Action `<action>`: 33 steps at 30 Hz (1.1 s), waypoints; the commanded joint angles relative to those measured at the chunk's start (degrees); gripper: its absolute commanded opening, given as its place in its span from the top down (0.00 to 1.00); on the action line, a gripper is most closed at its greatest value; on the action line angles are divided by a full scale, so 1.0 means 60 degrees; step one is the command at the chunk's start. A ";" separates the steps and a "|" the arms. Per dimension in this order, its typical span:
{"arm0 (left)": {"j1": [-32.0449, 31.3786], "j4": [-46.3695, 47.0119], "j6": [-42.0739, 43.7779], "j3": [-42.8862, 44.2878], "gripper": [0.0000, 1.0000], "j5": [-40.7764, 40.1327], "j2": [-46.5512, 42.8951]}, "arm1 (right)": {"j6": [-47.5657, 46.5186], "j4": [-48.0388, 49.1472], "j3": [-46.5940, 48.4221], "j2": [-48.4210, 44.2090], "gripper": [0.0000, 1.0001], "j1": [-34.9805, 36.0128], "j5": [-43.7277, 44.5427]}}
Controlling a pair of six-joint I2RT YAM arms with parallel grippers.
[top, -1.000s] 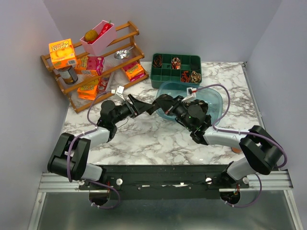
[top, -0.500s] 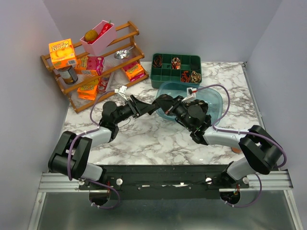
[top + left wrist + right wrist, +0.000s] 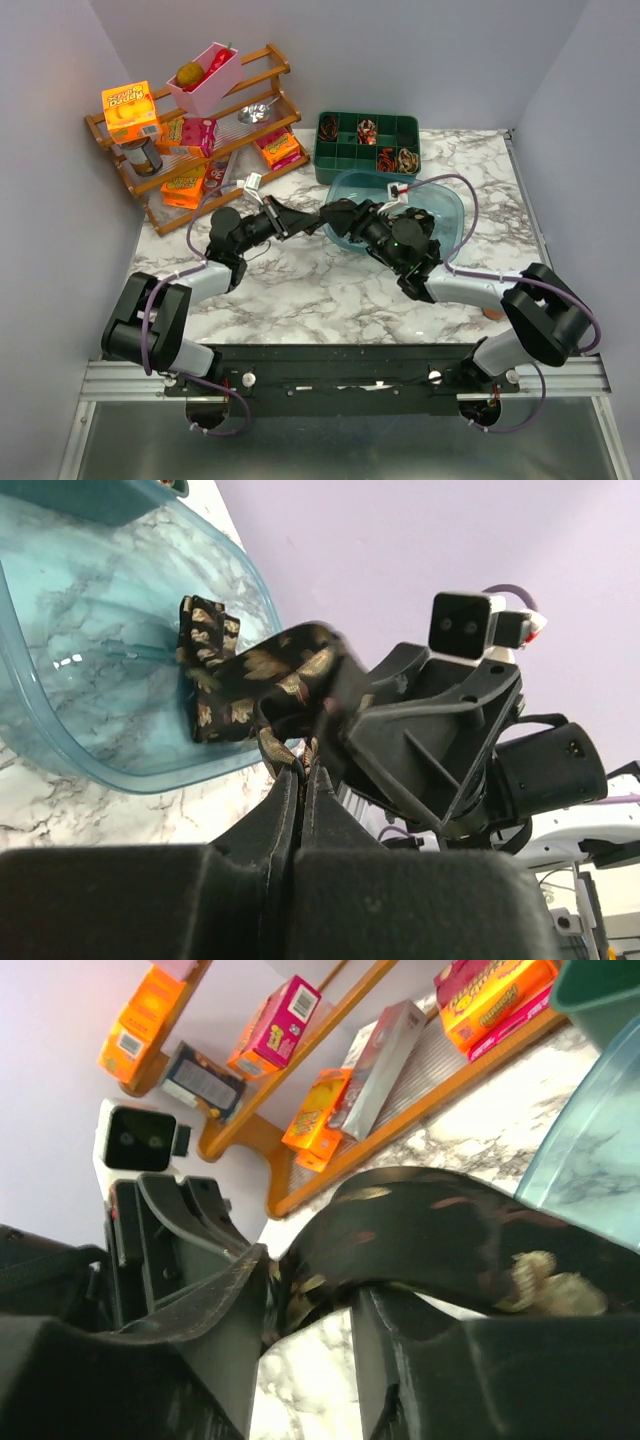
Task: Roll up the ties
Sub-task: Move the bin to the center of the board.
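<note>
A dark tie (image 3: 250, 670) with a tan-gold pattern hangs above the rim of the blue tub (image 3: 447, 203), one end trailing into the tub. My left gripper (image 3: 303, 770) is shut on the tie's near end, fingers pressed together on the fabric. Facing it tip to tip is my right gripper (image 3: 310, 1290), its jaws apart. The tie (image 3: 430, 1225) drapes over its right finger and dips into the gap. In the top view both grippers (image 3: 322, 216) meet at the tub's left rim. Small rolled ties (image 3: 405, 158) sit in the green compartment tray (image 3: 340, 165).
A wooden rack (image 3: 238, 185) with snack boxes, a can and a pink bin (image 3: 205, 82) stands at the back left. The green tray lies just behind the tub. Purple cables (image 3: 470, 215) loop over the tub's right side.
My left gripper has risen a little and shut on the tie's end. My right gripper, shut before, has opened its jaws around the fabric.
</note>
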 commanded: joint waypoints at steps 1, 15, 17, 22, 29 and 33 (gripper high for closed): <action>0.0696 -0.0440 0.0296 0.0467 1.00 0.0576 -0.0594 | -0.0731 -0.0745 -0.0122 -0.0683 0.29 -0.0043 -0.0310; 0.1446 -0.5288 0.2493 0.3059 1.00 0.0914 -0.2031 | -0.3925 -0.4688 -0.0620 -0.2047 0.01 -0.0029 -0.0720; 0.1446 -0.6062 0.2800 0.3645 1.00 0.0856 -0.2002 | -0.4028 -0.4862 -0.0650 -0.1858 0.02 -0.0029 -0.0939; 0.1446 -0.7121 0.3211 0.4743 1.00 0.0913 -0.1943 | -0.4087 -0.5756 -0.0080 -0.0847 0.02 0.0030 -0.0546; 0.1446 -0.7194 0.2875 0.5111 1.00 0.1309 -0.2089 | -0.3970 -0.6665 0.0727 0.0224 0.04 0.0059 0.0962; 0.1446 -0.7399 0.3020 0.5126 1.00 0.1309 -0.2250 | -0.3970 -0.6899 0.0770 0.0355 0.04 0.0045 0.1680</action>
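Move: Both grippers are at the tie, high over the bin's near left side. From the right gripper, the bin's middle lies about 12 cm ahead, 16 cm to the right and 19 cm below. The green box is roughly 28 cm ahead and 10 cm right, and the folded part of the tie in the bin is some 9 cm ahead and 23 cm right. From the left gripper, the bin's middle is about 13 cm ahead, 19 cm right and 19 cm below. Open the right fingers fully to let go of the tie, draw back and right a few centimetres, then sink about 13 cm in all, rolling the wrist some 40 degrees so the open fingers tip down over the bin's near left rim. Keep the left fingers shut on the tie and carry its end about 5 cm forward-left, then straight up, rising some 14 cm overall. ##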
